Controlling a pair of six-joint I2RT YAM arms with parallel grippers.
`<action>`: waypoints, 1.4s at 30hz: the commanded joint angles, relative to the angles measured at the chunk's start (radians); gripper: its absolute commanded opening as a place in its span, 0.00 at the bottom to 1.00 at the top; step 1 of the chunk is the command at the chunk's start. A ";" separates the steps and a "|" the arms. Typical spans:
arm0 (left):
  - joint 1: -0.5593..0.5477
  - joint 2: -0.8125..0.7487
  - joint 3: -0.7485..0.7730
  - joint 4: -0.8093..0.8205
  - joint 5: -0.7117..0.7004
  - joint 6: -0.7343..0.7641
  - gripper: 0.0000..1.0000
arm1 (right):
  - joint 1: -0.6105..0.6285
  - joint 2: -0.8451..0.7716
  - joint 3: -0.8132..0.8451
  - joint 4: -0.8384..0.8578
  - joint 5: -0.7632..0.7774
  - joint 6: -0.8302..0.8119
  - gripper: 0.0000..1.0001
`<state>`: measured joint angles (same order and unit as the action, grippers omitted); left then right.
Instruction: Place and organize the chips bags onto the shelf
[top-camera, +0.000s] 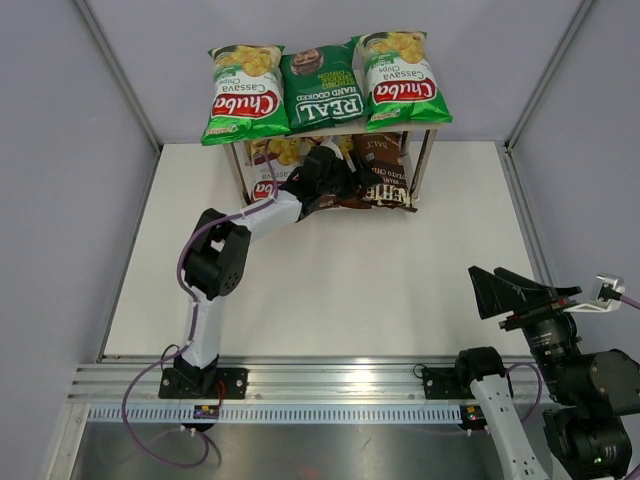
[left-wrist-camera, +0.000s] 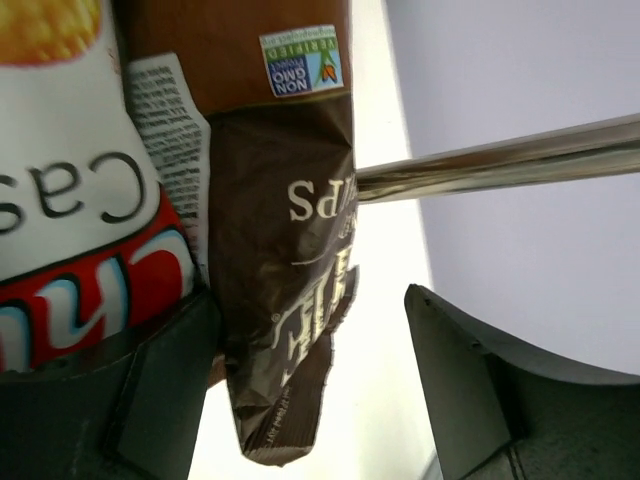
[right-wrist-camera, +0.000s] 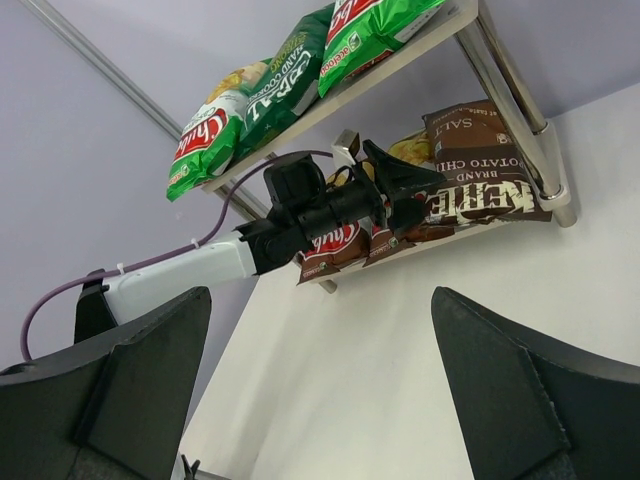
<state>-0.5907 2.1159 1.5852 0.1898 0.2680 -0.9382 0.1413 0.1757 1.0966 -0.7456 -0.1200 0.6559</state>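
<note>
The shelf (top-camera: 428, 165) stands at the table's far side. Its top board carries a light-green Chuba bag (top-camera: 245, 95), the dark-green REAL bag (top-camera: 322, 85) and a second light-green Chuba bag (top-camera: 400, 80). On the lower board lie a brown Chuba bag (top-camera: 265, 172) and the dark-brown Kettle bag (top-camera: 388, 183). My left gripper (top-camera: 335, 180) reaches into the lower tier and is open. The Kettle bag's crimped end (left-wrist-camera: 285, 330) hangs between its jaws, close to the left finger (left-wrist-camera: 150, 390) and well apart from the right finger (left-wrist-camera: 470, 380). My right gripper (top-camera: 510, 290) is open and empty near the front right.
A shiny shelf leg (left-wrist-camera: 500, 160) crosses behind the left gripper. Another brown Chuba bag (right-wrist-camera: 385, 245) lies beside the first (right-wrist-camera: 335, 250) on the lower board. Grey walls enclose the white table (top-camera: 330, 300) on three sides. A metal rail (top-camera: 330, 385) runs along the near edge.
</note>
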 joint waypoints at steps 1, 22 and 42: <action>-0.008 -0.053 0.100 -0.171 -0.114 0.139 0.77 | -0.002 -0.010 -0.004 0.032 -0.017 0.004 0.99; -0.075 0.021 0.341 -0.248 -0.346 0.493 0.49 | -0.002 -0.021 -0.044 0.049 -0.053 0.013 0.99; -0.063 0.150 0.433 -0.167 -0.431 0.616 0.32 | -0.002 -0.035 -0.116 0.098 -0.084 0.040 0.99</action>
<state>-0.6556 2.2539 1.9240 -0.0517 -0.0956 -0.4129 0.1410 0.1478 0.9855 -0.7048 -0.1787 0.6853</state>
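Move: The brown potato-chip bag on the lower shelf has its middle about 5 cm to the left hand's right, 4 cm ahead and 2 cm below. The red-and-brown Chulo bag beside it lies some 7 cm left of this hand and 3 cm ahead; the right shelf post is 13 cm to its right and 3 cm ahead. From the right hand the brown bag lies about 40 cm ahead, 16 cm left and 26 cm lower. Left hand reaches about 5 cm forward along the brown bag's left side, rolling some 35 degrees, fingers narrowing. ##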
